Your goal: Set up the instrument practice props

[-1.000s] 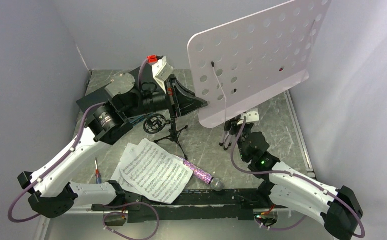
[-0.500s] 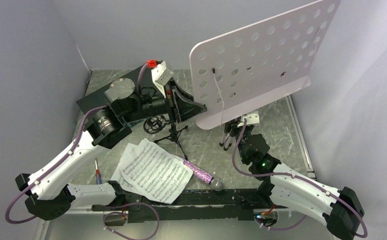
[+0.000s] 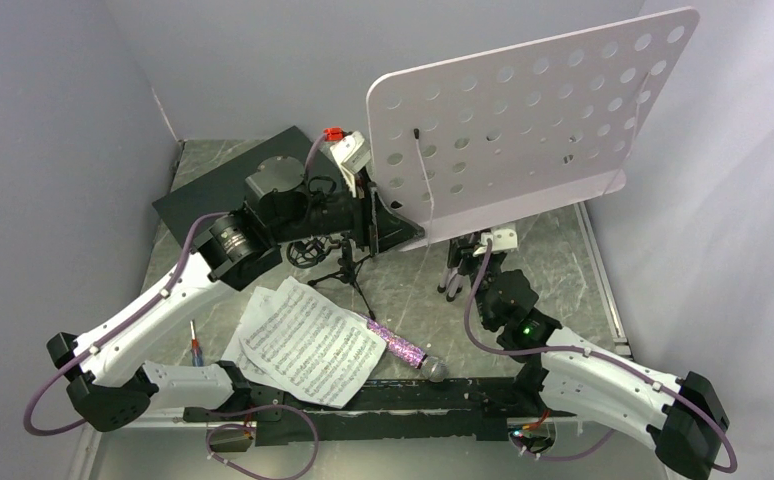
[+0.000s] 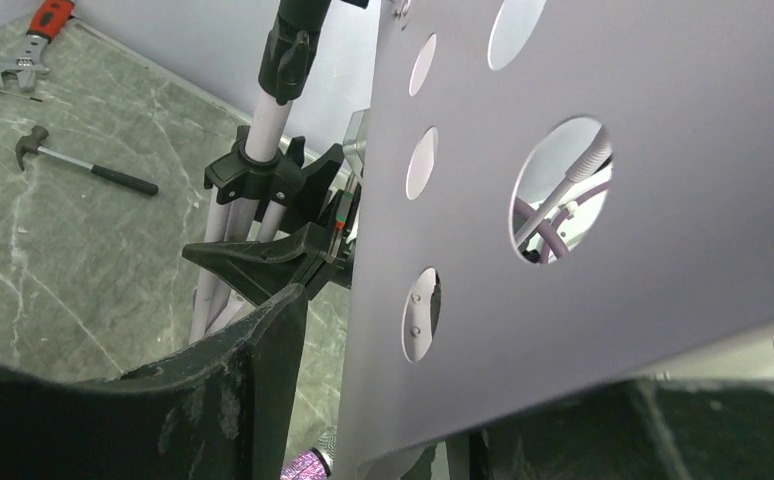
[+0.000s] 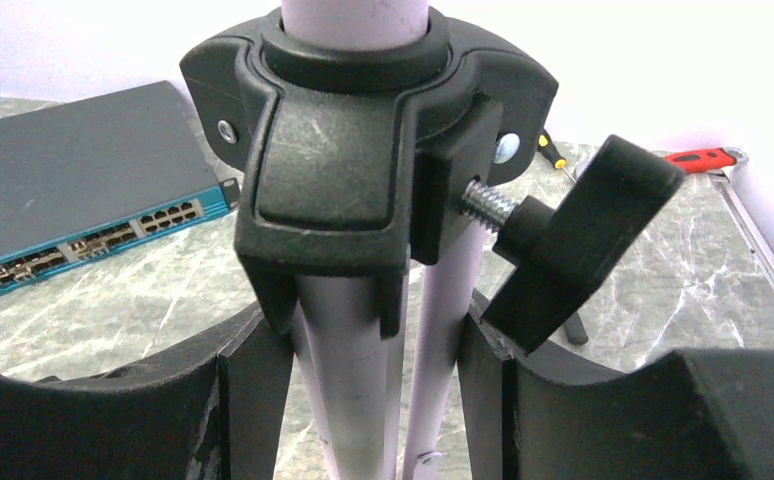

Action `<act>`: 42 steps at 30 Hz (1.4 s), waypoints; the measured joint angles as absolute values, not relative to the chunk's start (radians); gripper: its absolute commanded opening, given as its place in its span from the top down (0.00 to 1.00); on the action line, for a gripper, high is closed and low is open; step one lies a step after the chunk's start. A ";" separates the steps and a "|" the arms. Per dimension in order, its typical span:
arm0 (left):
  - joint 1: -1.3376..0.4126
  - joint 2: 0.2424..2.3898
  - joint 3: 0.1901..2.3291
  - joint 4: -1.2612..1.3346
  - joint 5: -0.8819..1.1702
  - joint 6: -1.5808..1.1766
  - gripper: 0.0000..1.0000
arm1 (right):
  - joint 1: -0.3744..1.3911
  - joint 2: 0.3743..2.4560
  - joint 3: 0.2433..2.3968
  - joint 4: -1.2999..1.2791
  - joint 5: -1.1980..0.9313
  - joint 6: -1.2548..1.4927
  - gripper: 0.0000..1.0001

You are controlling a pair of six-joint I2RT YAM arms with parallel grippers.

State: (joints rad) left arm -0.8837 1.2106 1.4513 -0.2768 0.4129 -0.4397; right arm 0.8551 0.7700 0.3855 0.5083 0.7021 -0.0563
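The pale-lilac perforated music stand plate [image 3: 523,130] stands tilted over the table's back right on its silver tripod [image 5: 363,400]. My left gripper [image 3: 375,215] straddles the plate's lower left edge [image 4: 563,250], open; a gap shows between its left finger [image 4: 253,380] and the plate. Lower down, my right gripper [image 5: 373,340] is shut on the tripod legs just below the black collar [image 5: 353,150]. The sheet-music pages [image 3: 308,340] lie at the front, the purple glitter microphone [image 3: 403,350] beside them. Behind them, the small black mic stand [image 3: 333,255] is upright.
A dark flat box with a teal edge [image 3: 223,185] lies at the back left. A hammer [image 4: 83,165] and a red wrench [image 4: 33,40] lie on the marble beyond the tripod. A screwdriver [image 3: 195,345] lies near the left arm. Grey walls close three sides.
My left gripper's jaws have parted off the plate's edge, and that arm has come down a little. The plate has swung, its top right corner now lower and further right. The right arm holds still.
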 measured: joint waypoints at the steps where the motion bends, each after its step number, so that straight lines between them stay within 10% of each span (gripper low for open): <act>1: -0.884 1.208 1.451 -0.277 0.411 -0.439 0.45 | 0.856 0.770 0.385 0.508 0.701 -0.056 1.00; 10: -0.885 1.168 1.447 -0.262 0.399 -0.424 0.51 | 0.866 0.770 0.385 0.501 0.672 -0.060 1.00; 20: -0.885 1.121 1.419 -0.182 0.404 -0.400 0.97 | 0.871 0.770 0.386 0.496 0.643 -0.056 1.00; 35: -0.883 1.128 1.419 -0.160 0.404 -0.348 0.97 | 0.872 0.770 0.394 0.472 0.629 -0.035 0.87; 42: -0.885 1.154 1.455 -0.185 0.390 -0.295 0.97 | 0.872 0.812 0.403 0.510 0.669 -0.029 1.00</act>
State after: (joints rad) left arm -0.8848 1.1542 1.4551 -0.1852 0.3904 -0.2955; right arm 0.8722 0.8120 0.4030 0.5098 0.6685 -0.0292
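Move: Just above the left hand's open fingers, some 4 cm up, 2 cm left and 1 cm back, is the spot to grip on the left edge of the music stand's desk. The tripod collar stands about 9 cm ahead, 10 cm right and 16 cm below; the glitter microphone lies roughly 40 cm below, 2 cm back and 2 cm left. From the right hand, closed on the tripod legs, that spot is about 10 cm back, 12 cm left and 24 cm up. Rising about 4 cm and easing some 2 cm left, with a slight dip back, the left hand slides its open fingers up along the desk's left edge, rolls about 10 degrees so its front side lifts, then shuts and pinches the edge. The right hand keeps its grip on the tripod legs and carries them about 2 cm left, turning slightly counter-clockwise. ##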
